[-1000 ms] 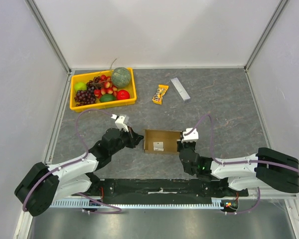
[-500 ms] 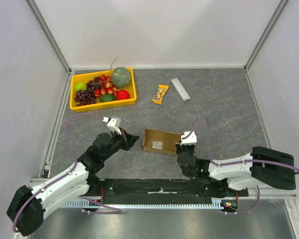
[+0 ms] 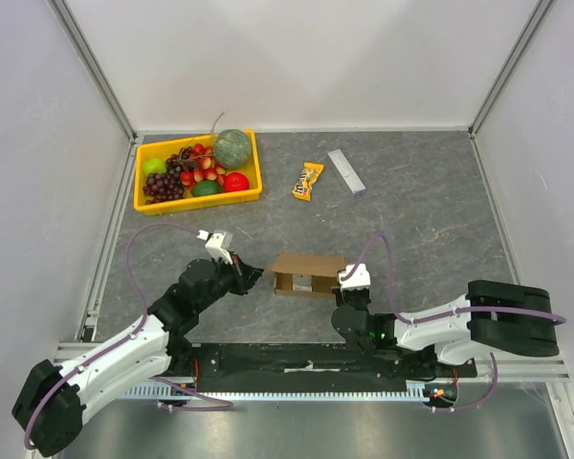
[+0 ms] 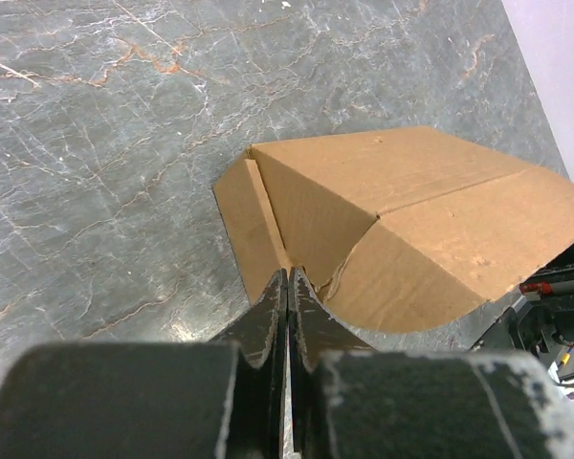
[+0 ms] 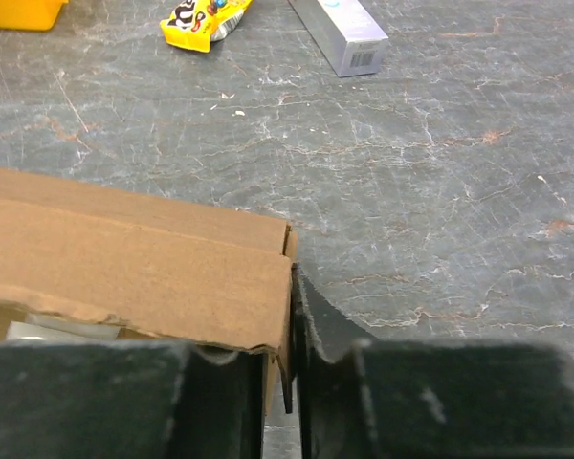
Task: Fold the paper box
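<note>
The paper box is brown corrugated cardboard on the grey table between my two grippers. Its lid panel stands tilted over the tray part, where a white label shows. My left gripper sits at the box's left end. In the left wrist view its fingers are shut tip to tip, touching the corner of the box with nothing between them. My right gripper is at the right end. Its jaws stand slightly apart around the end wall of the box, and the lid hides the left finger.
A yellow fruit tray stands at the back left. A yellow candy packet and a small grey bar lie behind the box, both also in the right wrist view as packet and bar. White walls enclose the table.
The box's lid has swung up and over toward the near side. The left arm drew back to the left, tips staying at the box's end. The right jaws have parted a little.
</note>
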Tool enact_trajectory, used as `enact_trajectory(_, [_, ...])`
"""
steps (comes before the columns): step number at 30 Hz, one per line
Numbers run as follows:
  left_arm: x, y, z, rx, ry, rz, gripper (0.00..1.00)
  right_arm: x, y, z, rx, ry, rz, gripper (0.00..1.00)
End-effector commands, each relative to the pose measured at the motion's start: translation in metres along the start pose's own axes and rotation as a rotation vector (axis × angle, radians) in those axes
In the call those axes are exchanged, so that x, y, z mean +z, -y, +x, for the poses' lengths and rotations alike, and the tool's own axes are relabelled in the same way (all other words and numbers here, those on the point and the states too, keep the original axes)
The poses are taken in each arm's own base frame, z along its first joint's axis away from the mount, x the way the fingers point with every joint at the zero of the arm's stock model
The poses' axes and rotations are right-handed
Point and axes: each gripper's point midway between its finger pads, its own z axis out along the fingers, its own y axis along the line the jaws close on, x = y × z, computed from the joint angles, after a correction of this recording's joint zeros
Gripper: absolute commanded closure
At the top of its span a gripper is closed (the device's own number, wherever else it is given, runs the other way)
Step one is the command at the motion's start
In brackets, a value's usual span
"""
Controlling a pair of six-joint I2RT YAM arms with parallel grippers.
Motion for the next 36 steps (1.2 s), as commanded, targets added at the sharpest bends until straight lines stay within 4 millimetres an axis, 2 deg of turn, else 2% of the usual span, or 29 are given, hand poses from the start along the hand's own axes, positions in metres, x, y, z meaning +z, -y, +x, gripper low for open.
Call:
enact_trajectory(1, [0.001, -0.003, -0.005, -0.028, 0.035, -0.024, 0.97, -0.005, 0.0, -0.004, 0.027, 0.006, 0.021, 0.74])
enact_trajectory(7, [0.001, -0.007, -0.003, -0.035, 0.038, -0.036, 0.98, -0.01, -0.003, -0.01, 0.04, -0.017, -0.047, 0.46])
enact_trajectory(11, [0.0, -0.008, -0.003, -0.04, 0.042, -0.037, 0.98, -0.016, -0.014, -0.018, 0.043, -0.044, -0.129, 0.38])
enact_trajectory(17, [-0.001, -0.01, -0.002, -0.048, 0.039, -0.047, 0.98, -0.031, -0.024, -0.024, 0.035, -0.107, -0.242, 0.33])
enact_trajectory(21, [-0.005, -0.009, -0.003, -0.057, 0.043, -0.051, 0.94, -0.043, -0.029, -0.029, 0.058, -0.146, -0.33, 0.27])
enact_trajectory(25, [-0.015, -0.007, -0.011, -0.096, 0.075, -0.055, 0.94, -0.055, -0.033, -0.043, 0.094, -0.162, -0.414, 0.26])
enact_trajectory(29, [-0.029, -0.002, -0.018, -0.118, 0.102, -0.041, 0.94, -0.072, -0.049, -0.064, 0.144, -0.165, -0.571, 0.26])
enact_trajectory(32, [-0.042, 0.006, -0.034, -0.108, 0.158, -0.016, 0.96, -0.086, -0.057, -0.083, 0.173, -0.147, -0.688, 0.27])
enact_trajectory(36, [-0.062, 0.025, -0.065, -0.056, 0.255, 0.047, 0.98, -0.092, -0.051, -0.106, 0.18, -0.128, -0.724, 0.32])
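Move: The paper box stands between the hands with its far-hinged lid tilted partly shut, its middle about 7 cm left, 1 cm ahead and 3 cm below the right hand, whose fingers straddle its right end. From the left hand, shut beside the box's left end, that middle is some 10 cm right, level ahead and about 4 cm lower. From the right hand, the snack bag lies 20 cm ahead and 7 cm left; the slim carton 22 cm ahead and 1 cm right. The box's right end comes free as the right fingers spread wide; that hand backs off about 7 cm towards its base, dips slightly, then climbs about 7 cm while drifting left, turning some 30 degrees counter-clockwise and tipping down a little. The left hand, still shut, first sinks 1 cm by the left end, then rises about 4 cm and draws leftward away from the box. ##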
